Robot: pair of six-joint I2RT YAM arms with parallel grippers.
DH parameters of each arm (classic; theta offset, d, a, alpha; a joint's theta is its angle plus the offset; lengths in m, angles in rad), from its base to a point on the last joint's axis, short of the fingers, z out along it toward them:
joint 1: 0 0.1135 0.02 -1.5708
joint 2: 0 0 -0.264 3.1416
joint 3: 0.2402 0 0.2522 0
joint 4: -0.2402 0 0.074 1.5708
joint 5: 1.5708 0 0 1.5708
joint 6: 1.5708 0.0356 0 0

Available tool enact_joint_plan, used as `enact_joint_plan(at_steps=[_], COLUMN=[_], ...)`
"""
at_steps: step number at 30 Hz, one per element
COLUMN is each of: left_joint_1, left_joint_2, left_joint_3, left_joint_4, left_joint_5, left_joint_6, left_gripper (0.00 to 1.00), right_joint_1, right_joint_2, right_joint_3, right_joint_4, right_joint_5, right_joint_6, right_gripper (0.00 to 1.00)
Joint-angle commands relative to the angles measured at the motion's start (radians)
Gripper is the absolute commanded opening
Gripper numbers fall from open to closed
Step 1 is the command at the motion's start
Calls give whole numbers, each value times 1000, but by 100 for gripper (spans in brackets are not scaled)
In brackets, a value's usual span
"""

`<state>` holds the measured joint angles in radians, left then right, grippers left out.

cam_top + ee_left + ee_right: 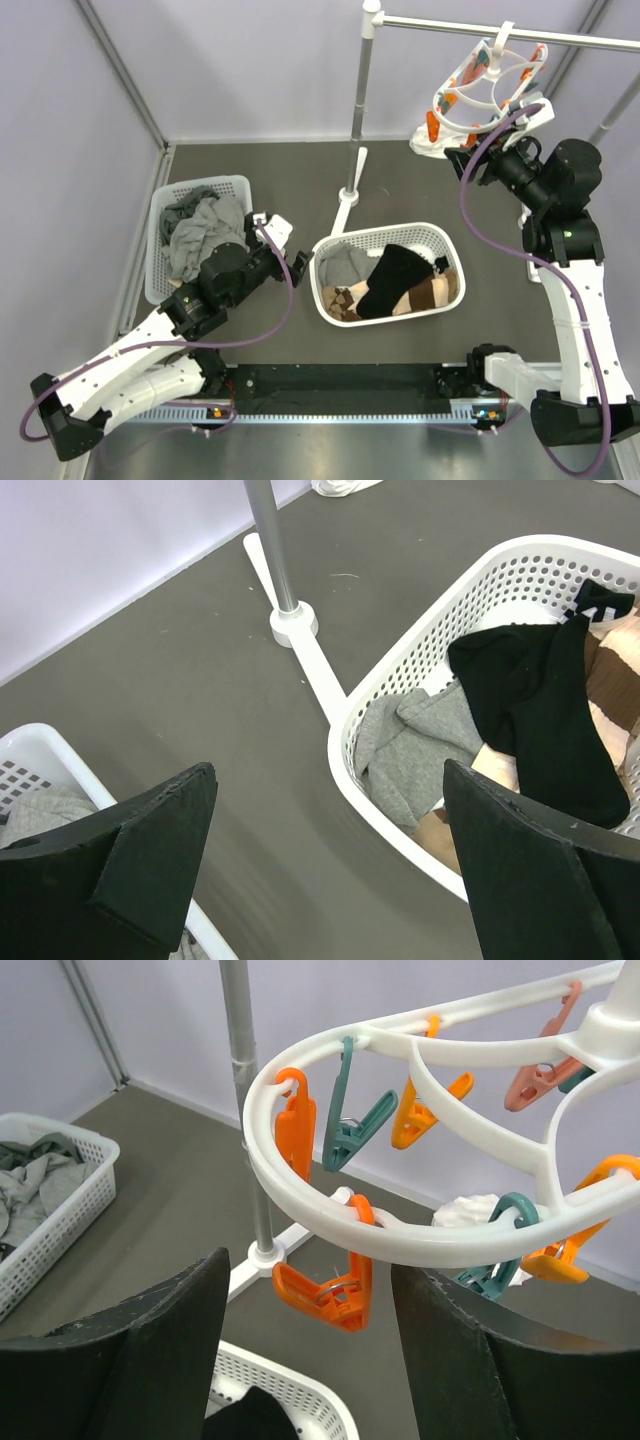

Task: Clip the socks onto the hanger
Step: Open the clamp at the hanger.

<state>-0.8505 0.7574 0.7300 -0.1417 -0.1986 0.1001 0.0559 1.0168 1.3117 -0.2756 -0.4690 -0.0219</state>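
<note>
The socks lie in the middle white basket (330, 300): a black one (385, 280) (540, 710), a grey one (420, 745) and a tan one with brown bands (425, 290) (610, 670). The white oval hanger (480, 85) (400, 1235) hangs tilted from the rail, with orange and teal pegs around its rings. My right gripper (458, 152) (311, 1265) is raised to the hanger's lower rim. Its jaws stand apart on either side of an orange peg (325, 1295), with a gap on both sides. My left gripper (272, 232) (328, 770) is wide open and holds nothing, low between the two baskets.
A second white basket (160, 215) at the left holds a heap of grey garments (200, 235). The rack's grey pole (358, 110) rises from a white foot (345, 200) behind the middle basket. The rail (500, 30) runs overhead. A white crumpled cloth (428, 145) lies on the floor under the hanger.
</note>
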Motion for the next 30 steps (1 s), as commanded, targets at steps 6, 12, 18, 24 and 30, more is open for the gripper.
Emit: enact_joint_plan(at_steps=[6, 12, 18, 24, 30], left_joint_1=[4, 4, 4, 4, -5], left_joint_2=[-7, -4, 10, 109, 279], left_joint_3=[2, 0, 5, 41, 143], left_joint_4=[48, 51, 51, 63, 73], left_joint_5=[13, 27, 65, 155, 277], left_joint_6=[7, 4, 4, -17, -97], left_gripper=[99, 99, 99, 99, 99], right_joint_1=[-4, -5, -4, -4, -4], right_joint_2=[6, 8, 5, -32, -52], right_joint_3=[41, 52, 47, 0, -15], right_joint_4=[76, 81, 62, 79, 43], right_joint_5=[-42, -68, -71, -7, 15], right_joint_6=[-41, -13, 54, 147, 195], right_gripper=[59, 44, 26, 19, 15])
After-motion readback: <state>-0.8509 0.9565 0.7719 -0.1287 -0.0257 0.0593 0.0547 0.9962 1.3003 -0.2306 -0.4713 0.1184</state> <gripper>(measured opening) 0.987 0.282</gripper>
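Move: An orange clip hangs almost between the right hand's open fingers, only about 1 cm ahead, with the hanger's near rim some 3 cm above the hand at that same spot. From the right hand, a teal clip is about 2 cm ahead and 5 cm right, and another orange clip 3 cm ahead and 5 cm left. From the left hand, the black sock lies about 2 cm ahead, 24 right and 22 down; the grey sock 5 ahead, 14 right, equally low. The right fingers close on the orange clip under the hanger's near rim and pinch its handles, while that hand eases a little left and up, then slightly back, rolling its left side up some 5 degrees. Late on, the left hand, still wide open, sets off right and down about 6 cm towards the sock basket, its fingers tipping downwards and turning clockwise. ##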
